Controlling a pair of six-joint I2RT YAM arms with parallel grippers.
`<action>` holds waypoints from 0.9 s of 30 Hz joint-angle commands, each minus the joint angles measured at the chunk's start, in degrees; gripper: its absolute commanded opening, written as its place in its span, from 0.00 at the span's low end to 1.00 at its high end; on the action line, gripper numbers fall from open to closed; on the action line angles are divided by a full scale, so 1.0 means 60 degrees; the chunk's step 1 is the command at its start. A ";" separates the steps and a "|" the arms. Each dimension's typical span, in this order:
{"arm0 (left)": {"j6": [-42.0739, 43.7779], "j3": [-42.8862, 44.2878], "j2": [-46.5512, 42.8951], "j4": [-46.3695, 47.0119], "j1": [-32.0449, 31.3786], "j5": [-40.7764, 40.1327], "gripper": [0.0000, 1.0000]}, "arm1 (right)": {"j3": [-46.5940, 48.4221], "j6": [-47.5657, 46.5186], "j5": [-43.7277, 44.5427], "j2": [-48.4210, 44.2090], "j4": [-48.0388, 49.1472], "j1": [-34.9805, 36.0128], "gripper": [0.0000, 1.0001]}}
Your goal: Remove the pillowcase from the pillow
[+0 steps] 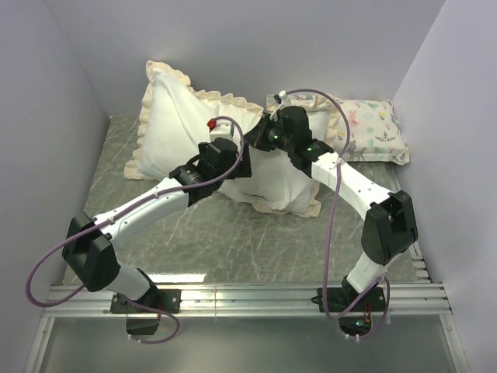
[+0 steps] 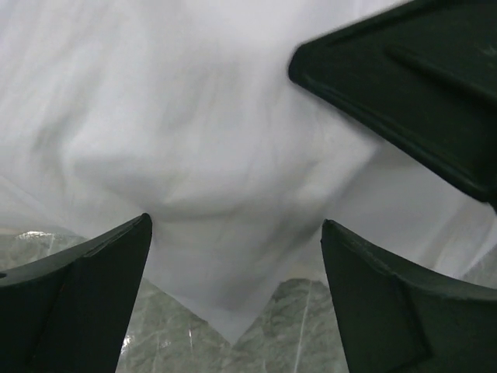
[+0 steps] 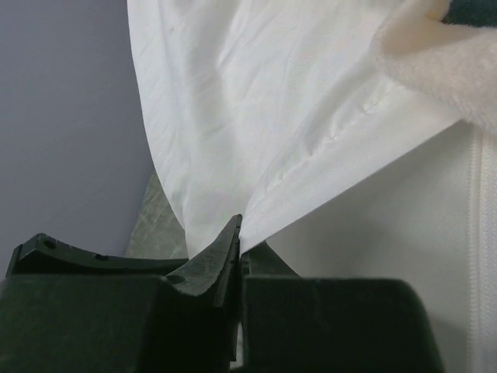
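Observation:
The pillowcase (image 1: 175,128), cream-white face up with cream ruffled edging, lies humped at the back of the table. My right gripper (image 1: 268,138) sits at its top middle and is shut on a stitched edge of white fabric (image 3: 311,148), next to a plush ruffle (image 3: 435,58); this looks like the pillowcase's edge. Beside it is smooth white cloth with a zipper (image 3: 472,256), seemingly the pillow. My left gripper (image 1: 237,155) is open, its jaws wide apart over a bulging, frill-less white corner (image 2: 202,163), probably the pillow (image 1: 268,190). No grey plush face shows clearly.
A small animal-print pillow (image 1: 373,132) lies at the back right against the wall. Grey-green marble tabletop (image 1: 233,249) spreads in front of the bedding. Walls close in on the left, back and right. A black part of the right arm (image 2: 419,85) hangs close above my left fingers.

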 commanded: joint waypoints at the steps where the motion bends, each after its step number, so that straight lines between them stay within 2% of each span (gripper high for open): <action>1: -0.0438 0.0371 0.0408 0.0360 -0.0047 -0.1400 0.93 | 0.0435 0.0093 -0.0447 -0.0569 0.0070 0.0109 0.00; 4: -0.0819 0.0605 0.0789 -0.0210 -0.0062 -0.2281 0.45 | 0.0464 -0.0038 -0.0418 -0.0744 -0.0148 0.0109 0.00; 5: -0.0893 0.0650 0.0834 -0.0313 -0.0048 -0.2355 0.17 | 0.0494 -0.0097 -0.0374 -0.0774 -0.0222 0.0109 0.00; 6: -0.0937 0.0694 0.0892 -0.0387 -0.0047 -0.2399 0.02 | 0.0566 -0.0170 -0.0301 -0.0861 -0.0295 0.0124 0.00; 8: -0.1040 0.0738 0.0806 -0.0476 -0.0149 -0.2399 0.00 | 0.0640 -0.0419 -0.0184 -0.0950 -0.0631 0.0109 0.05; 9: -0.1084 0.0709 0.0587 -0.0461 -0.0208 -0.2399 0.00 | 0.0698 -0.0594 0.0034 -0.1066 -0.0821 0.0109 0.18; 12: -0.1347 0.0840 0.0190 -0.0753 -0.0311 -0.2254 0.00 | 0.0539 -0.0989 0.0881 -0.1693 -0.1583 0.0124 0.50; 16: -0.1655 0.1147 -0.0074 -0.1148 -0.0428 -0.2049 0.00 | -0.0792 -0.1181 0.2199 -0.3422 -0.1980 0.0168 0.69; 18: -0.1729 0.1207 -0.0264 -0.1266 -0.0647 -0.2062 0.00 | -0.1785 -0.1196 0.2671 -0.4430 -0.2039 0.0168 0.73; 21: -0.1816 0.1295 -0.0542 -0.1397 -0.1013 -0.2092 0.00 | -0.2873 -0.1283 0.3403 -0.5108 -0.2272 0.0212 0.75; 27: -0.1977 0.1398 -0.1026 -0.1779 -0.1366 -0.2165 0.00 | -0.4120 -0.1634 0.3551 -0.4745 -0.2127 0.0431 0.80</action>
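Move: The white pillowcase fold lies almost between the left hand's open fingers, about 2 cm ahead, 1 cm left and 2 cm lower; the edge pinched in the right hand is some 5 cm ahead and 6 cm right. From the right hand, the pillowcase's nearer side lies about 10 cm back, 11 cm right and slightly lower, its near trim 12 cm back and 14 cm right, and the patterned pillow 17 cm ahead and 28 cm right. Left pinches the white fold, then lifts and draws back; right lets go, retreating about 15 cm right and back. ##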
